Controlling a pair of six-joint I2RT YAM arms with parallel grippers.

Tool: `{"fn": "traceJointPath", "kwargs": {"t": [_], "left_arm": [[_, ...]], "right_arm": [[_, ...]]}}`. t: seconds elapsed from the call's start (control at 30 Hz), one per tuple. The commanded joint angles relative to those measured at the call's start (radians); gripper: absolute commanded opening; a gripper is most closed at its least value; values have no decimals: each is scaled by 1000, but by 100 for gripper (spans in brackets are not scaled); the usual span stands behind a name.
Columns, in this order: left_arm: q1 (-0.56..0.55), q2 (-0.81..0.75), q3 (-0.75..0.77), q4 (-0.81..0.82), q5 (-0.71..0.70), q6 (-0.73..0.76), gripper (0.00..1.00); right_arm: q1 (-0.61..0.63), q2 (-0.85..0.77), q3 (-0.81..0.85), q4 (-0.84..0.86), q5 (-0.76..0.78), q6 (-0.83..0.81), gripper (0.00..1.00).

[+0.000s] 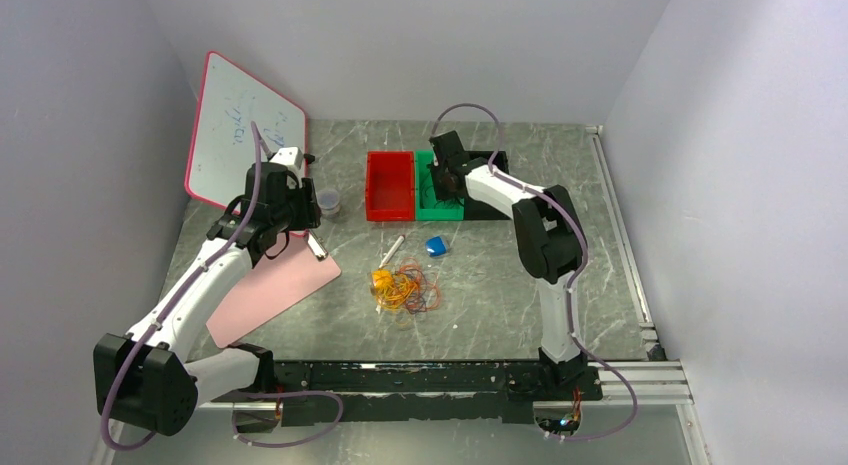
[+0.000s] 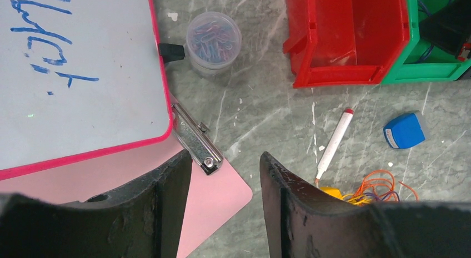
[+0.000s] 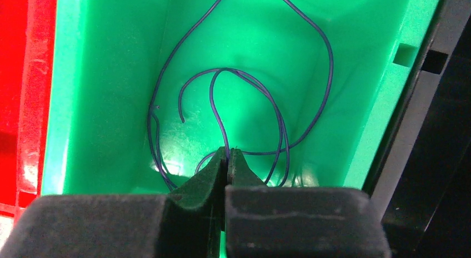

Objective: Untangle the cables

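Note:
A tangle of yellow-orange, red-orange and dark cables [image 1: 405, 288] lies on the table in front of the bins, and its edge shows in the left wrist view [image 2: 375, 188]. One thin purple cable [image 3: 331, 58] lies looped inside the green bin [image 3: 100, 75]. My right gripper [image 3: 228, 151] reaches down into that bin [image 1: 428, 207], shut, with a strand of the purple cable pinched at its tips. My left gripper [image 2: 225, 158] hovers open over the corner of a pink clipboard [image 2: 222, 197], left of the tangle, with nothing between its fingers.
A red bin [image 1: 390, 185] stands left of the green one. A whiteboard [image 1: 240, 130] leans at the back left beside a cup of paperclips [image 2: 214, 39]. A white marker [image 2: 336, 141] and a small blue object [image 2: 405, 130] lie near the tangle.

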Motion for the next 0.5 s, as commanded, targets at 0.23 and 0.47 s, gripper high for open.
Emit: {"fn": "traceJointPath", "kwargs": {"t": [0.23, 0.47], "left_arm": [[11, 2, 13, 6, 9, 19, 54], [11, -1, 11, 11, 27, 20, 56]], "right_arm": [[4, -90, -32, 67, 22, 10, 33], [4, -263, -96, 87, 46, 31, 58]]}}
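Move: The right hand, shut on the dark purple cable, is just above the floor of the green bin, whose middle lies about 2 cm ahead and level sideways. The red bin is some 11 cm to the hand's left and the black bin 11 cm to its right, both 2 cm ahead; the blue block is straight back about 12 cm. From the idle left hand, the green bin is roughly 16 cm ahead, 27 cm right and 13 cm below. Low in the green bin, the right hand stays almost in place while its fingers open from shut to a little over half wide, letting go of the purple cable over the near half of the bin floor. Already opening, it lifts nearly straight up, slowly and then faster, to about 5 cm higher, with the fingertips tilting slightly forward and up by some 5 degrees. ##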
